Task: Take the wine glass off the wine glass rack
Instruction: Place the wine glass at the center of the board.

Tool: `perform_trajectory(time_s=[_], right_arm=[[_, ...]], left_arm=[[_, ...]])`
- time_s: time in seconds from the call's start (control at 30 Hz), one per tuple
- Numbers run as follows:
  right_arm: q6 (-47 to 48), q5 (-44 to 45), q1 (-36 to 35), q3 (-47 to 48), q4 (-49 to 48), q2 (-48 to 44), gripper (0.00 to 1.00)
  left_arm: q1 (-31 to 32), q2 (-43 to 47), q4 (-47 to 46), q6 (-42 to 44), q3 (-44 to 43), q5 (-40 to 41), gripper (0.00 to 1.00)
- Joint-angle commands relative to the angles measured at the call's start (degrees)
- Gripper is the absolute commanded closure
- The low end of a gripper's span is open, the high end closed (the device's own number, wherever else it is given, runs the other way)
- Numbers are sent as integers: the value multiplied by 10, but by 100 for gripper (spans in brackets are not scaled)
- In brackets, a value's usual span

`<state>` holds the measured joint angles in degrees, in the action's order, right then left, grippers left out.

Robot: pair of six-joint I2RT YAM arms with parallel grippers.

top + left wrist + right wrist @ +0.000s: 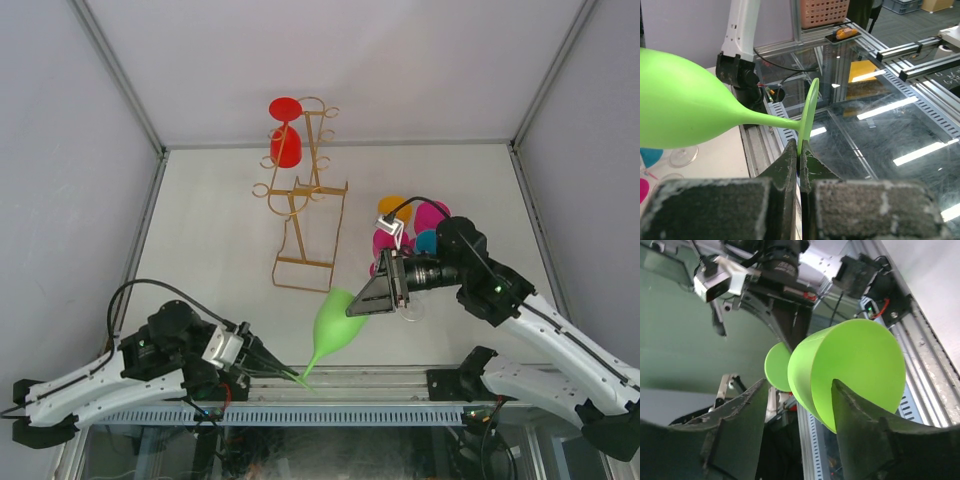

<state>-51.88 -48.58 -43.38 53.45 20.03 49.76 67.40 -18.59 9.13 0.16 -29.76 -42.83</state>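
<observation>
A green wine glass [335, 322] hangs on its side over the table's near edge, away from the gold wire wine glass rack [318, 190]. My left gripper [800, 150] is shut on the rim of its round foot [810, 112], and the bowl [685, 110] points toward my right gripper. My right gripper [800, 384] is open at the bowl's mouth [855, 365]. One finger sits inside the bowl and the other outside, with a gap to the wall. A red wine glass [285, 140] hangs upside down near the rack's top.
Pink, orange and teal glasses [410, 230] cluster right of the rack, behind my right wrist. A clear glass [412, 308] stands under the right gripper. An aluminium rail [400, 378] runs along the near table edge, with white walls on the other sides.
</observation>
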Motion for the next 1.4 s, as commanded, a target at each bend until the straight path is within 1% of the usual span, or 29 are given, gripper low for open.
perform_trajectory(time_s=[0.0, 0.1, 0.13, 0.2, 0.23, 0.33, 0.37, 0.4, 0.5, 0.57, 0.6, 0.67, 0.7, 0.77, 0.87, 1.07, 1.27, 1.37], right_arm=[[-13, -62, -15, 1, -70, -6, 52], [-29, -69, -14, -11, -102, -18, 68], [-32, -74, -14, -13, -111, -20, 75], [-34, -75, -14, -14, -120, -25, 92], [-32, -68, -13, -14, -118, -28, 100], [-16, -36, -12, -14, -105, -44, 100], [-11, -28, -11, -14, -100, -49, 100], [-6, -21, -11, -14, -95, -54, 100], [15, 11, -11, -3, -59, -64, 100], [38, 29, -12, 13, -20, -67, 100], [51, 43, -13, 23, 3, -68, 100], [79, 86, -18, 39, 49, -71, 100], [96, 109, -22, 47, 77, -72, 100], [113, 168, -34, 57, 110, -75, 100], [138, 261, -70, 68, 156, -75, 100], [163, 489, -182, 81, 248, -35, 100], [187, 648, -298, 89, 293, 44, 100], [205, 684, -334, 99, 304, 86, 100]], left_arm=[[3, 9, -16, 11, -1, 14, 100], [3, 8, 10, 17, -4, 32, 100], [3, 4, 19, 21, -7, 37, 100], [2, 0, 32, 21, -10, 55, 99], [2, -2, 38, 21, -11, 65, 96], [2, -7, 49, 15, -14, 81, 79], [2, -8, 52, 11, -15, 91, 69], [3, -8, 54, 5, -14, 100, 54], [2, -4, 68, -4, -13, 119, 42], [2, 3, 82, -7, -16, 141, 28], [2, 8, 89, -7, -18, 152, 18], [3, 20, 100, -7, -22, 176, 3], [2, 27, 105, -8, -24, 187, 0], [3, 39, 118, -8, -28, 207, 0], [3, 57, 137, -10, -34, 252, 0], [2, 82, 139, -54, -29, 427, 0], [2, 69, 141, -142, -35, 575, 0], [2, 54, 177, -222, -59, 706, 0]])
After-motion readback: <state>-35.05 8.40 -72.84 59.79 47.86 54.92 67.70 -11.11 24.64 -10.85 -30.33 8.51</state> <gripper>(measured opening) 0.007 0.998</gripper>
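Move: The green wine glass lies roughly level in the air, its foot still pinched by the left fingers. Its middle is about 8 cm ahead of the left hand and 5 cm to its right; from the open right hand it is about 5 cm back and 5 cm left, its rim already between those fingers. From the right hand, two clear glasses stand some 20 cm lower, about 14 cm ahead and 8 cm right, and 12 cm ahead and 15 cm right. Drawing back about 2 cm and rising slightly, the right hand closes on the green glass's rim and pinches the bowl wall. The left fingers then spread wide, letting go of the foot, and that hand clears out forward some 13 cm, turning counter-clockwise. The right hand comes slightly forward, then sinks some 13 cm towards the board, its fingers tipping downward to bring the glass foot-down. ##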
